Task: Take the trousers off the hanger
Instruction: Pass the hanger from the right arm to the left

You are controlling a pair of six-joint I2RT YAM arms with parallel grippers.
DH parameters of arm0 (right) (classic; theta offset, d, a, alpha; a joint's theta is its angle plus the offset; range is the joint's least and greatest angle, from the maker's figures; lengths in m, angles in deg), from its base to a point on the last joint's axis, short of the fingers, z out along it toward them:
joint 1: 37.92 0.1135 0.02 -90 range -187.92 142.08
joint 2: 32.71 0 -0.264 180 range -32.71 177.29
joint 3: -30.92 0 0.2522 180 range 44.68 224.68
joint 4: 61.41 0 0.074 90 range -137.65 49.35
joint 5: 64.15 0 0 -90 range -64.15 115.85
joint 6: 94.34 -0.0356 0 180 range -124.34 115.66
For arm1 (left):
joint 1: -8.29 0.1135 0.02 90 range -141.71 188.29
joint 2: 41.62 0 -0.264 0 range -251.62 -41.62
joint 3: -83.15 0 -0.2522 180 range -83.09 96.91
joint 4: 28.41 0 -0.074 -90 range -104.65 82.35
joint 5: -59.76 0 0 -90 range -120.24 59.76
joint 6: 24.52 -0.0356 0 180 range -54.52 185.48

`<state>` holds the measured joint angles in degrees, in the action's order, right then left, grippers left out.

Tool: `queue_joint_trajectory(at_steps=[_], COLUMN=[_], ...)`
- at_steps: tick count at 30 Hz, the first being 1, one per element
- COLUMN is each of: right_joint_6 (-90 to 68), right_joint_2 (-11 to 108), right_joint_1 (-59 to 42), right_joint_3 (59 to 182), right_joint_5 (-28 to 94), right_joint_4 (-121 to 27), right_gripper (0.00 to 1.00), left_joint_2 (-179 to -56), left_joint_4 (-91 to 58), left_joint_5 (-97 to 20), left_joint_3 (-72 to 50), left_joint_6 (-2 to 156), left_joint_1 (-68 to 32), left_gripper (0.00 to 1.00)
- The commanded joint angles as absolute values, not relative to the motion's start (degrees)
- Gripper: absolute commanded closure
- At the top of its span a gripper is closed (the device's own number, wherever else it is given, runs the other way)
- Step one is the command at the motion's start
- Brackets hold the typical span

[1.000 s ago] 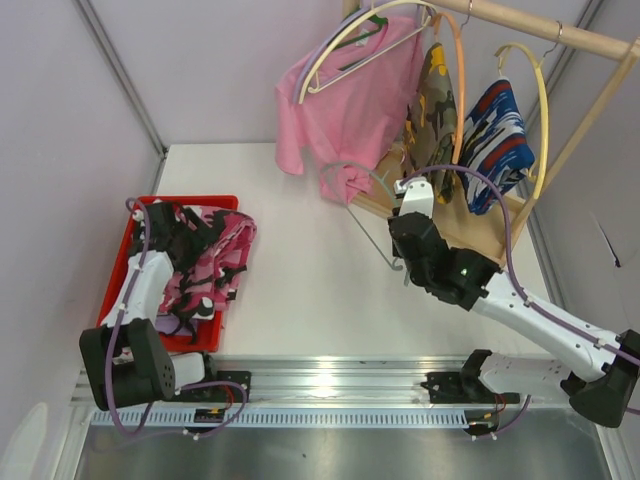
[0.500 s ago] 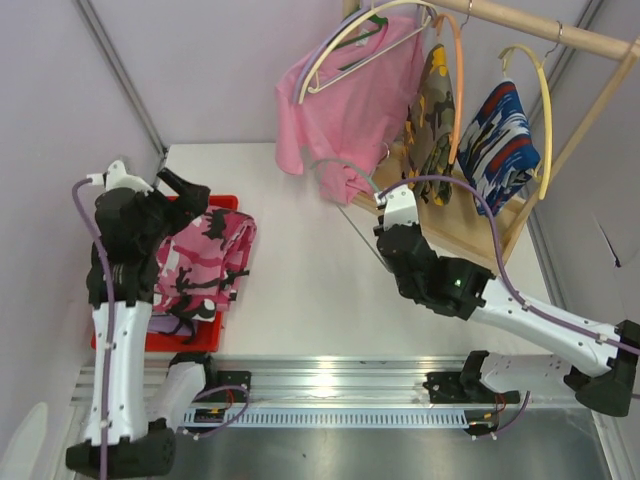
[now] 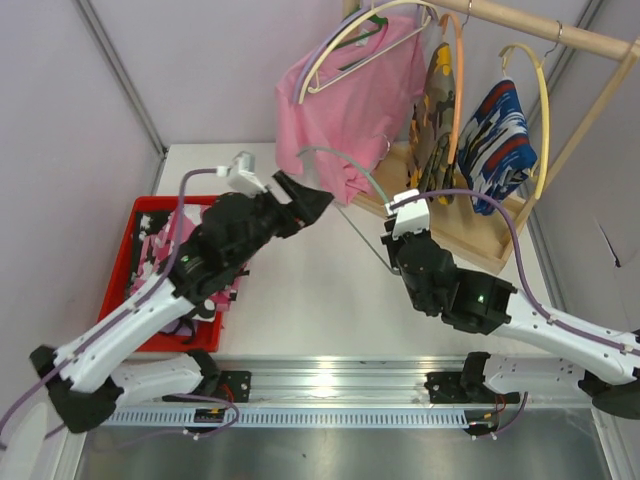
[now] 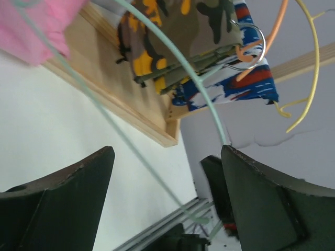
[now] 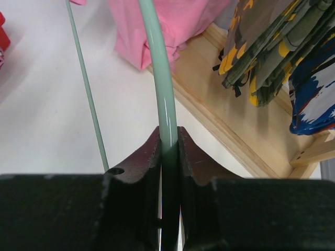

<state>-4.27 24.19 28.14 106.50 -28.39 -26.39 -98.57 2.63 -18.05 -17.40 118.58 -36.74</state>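
A bare pale green hanger (image 3: 345,165) is clamped in my right gripper (image 3: 395,222), which is shut on its thick arc (image 5: 157,68). My left gripper (image 3: 308,195) hovers open beside that hanger. In the left wrist view the green wire (image 4: 172,57) passes between its fingers (image 4: 68,198) without touching them. Yellow-olive camouflage trousers (image 3: 435,110) hang on an orange hanger (image 3: 458,70). Blue, white and red trousers (image 3: 500,140) hang on a yellow hanger (image 3: 540,100). Pink-and-black camouflage trousers (image 3: 160,232) lie in the red bin (image 3: 120,265).
A plain pink T-shirt (image 3: 350,100) hangs at the left end of the wooden rack (image 3: 560,35). The rack's wooden base (image 3: 470,235) lies on the table just behind my right gripper. The metal rail (image 3: 330,380) runs along the near edge.
My left arm lifted out of the red bin and swung right to the green hanger, still open. The right gripper kept hold of the hanger and shifted slightly.
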Motion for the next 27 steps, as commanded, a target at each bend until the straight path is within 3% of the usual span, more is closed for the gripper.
queue_joint_trajectory(at_steps=[1,12,16,22,23,25,27], right_joint_6=[-3.7,-4.1,-4.6,-1.6,-1.6,-2.8,-4.9], right_joint_2=[23.2,19.1,17.8,19.2,19.5,19.8,19.1], right_joint_1=[29.4,30.5,31.0,31.4,31.4,31.4,31.3], right_joint_3=[107.5,106.6,105.5,105.7,105.8,106.8,108.0], right_joint_5=[-29.9,-25.9,-25.9,-27.5,-27.8,-27.6,-25.3], right_joint_4=[-31.3,-29.0,-28.4,-29.7,-29.5,-28.3,-26.1], right_gripper=[1.0,1.0,1.0,1.0,1.0,0.99,0.91], left_joint_2=[-105.5,-121.8,-125.5,-129.0,-129.2,-129.5,-129.3], left_joint_4=[-6.6,-18.8,-19.9,-20.7,-20.8,-20.7,-20.9], left_joint_5=[-9.6,-11.1,-11.4,-9.2,-9.6,-10.9,-11.8], left_joint_3=[-11.5,-4.6,-0.5,0.2,0.5,0.8,1.2], left_joint_6=[124.6,131.7,132.8,139.6,139.7,138.7,137.4], left_joint_1=[-43.0,-47.3,-47.9,-48.9,-48.8,-48.8,-48.7], left_gripper=[0.11,0.18,0.25,0.6,0.7,0.78,0.88])
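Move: The green hanger's arm beside its hook lies some 16 cm to the left hand's right and 6 cm ahead, about level with the open fingers; the hook sits roughly 6 cm farther out than that spot. From the right hand, shut on the hanger lower down, that spot is some 9 cm ahead, 2 cm left and 5 cm higher. Camouflage trousers hang about 18 cm ahead and 25 cm right of the left hand; the pink shirt about 22 cm ahead, 6 cm right and slightly lower. Rightward goes the left hand, about 17 cm and some 5 cm forward at nearly the same height, slowing as it reaches the green hanger and rolling roughly 20 degrees so its left side dips. Over the last stretch its wide-open fingers close and pinch the hanger's arm right beside the hook. The right hand keeps its grip lower on the hanger and eases about 1.5 cm back and 1 cm up. ##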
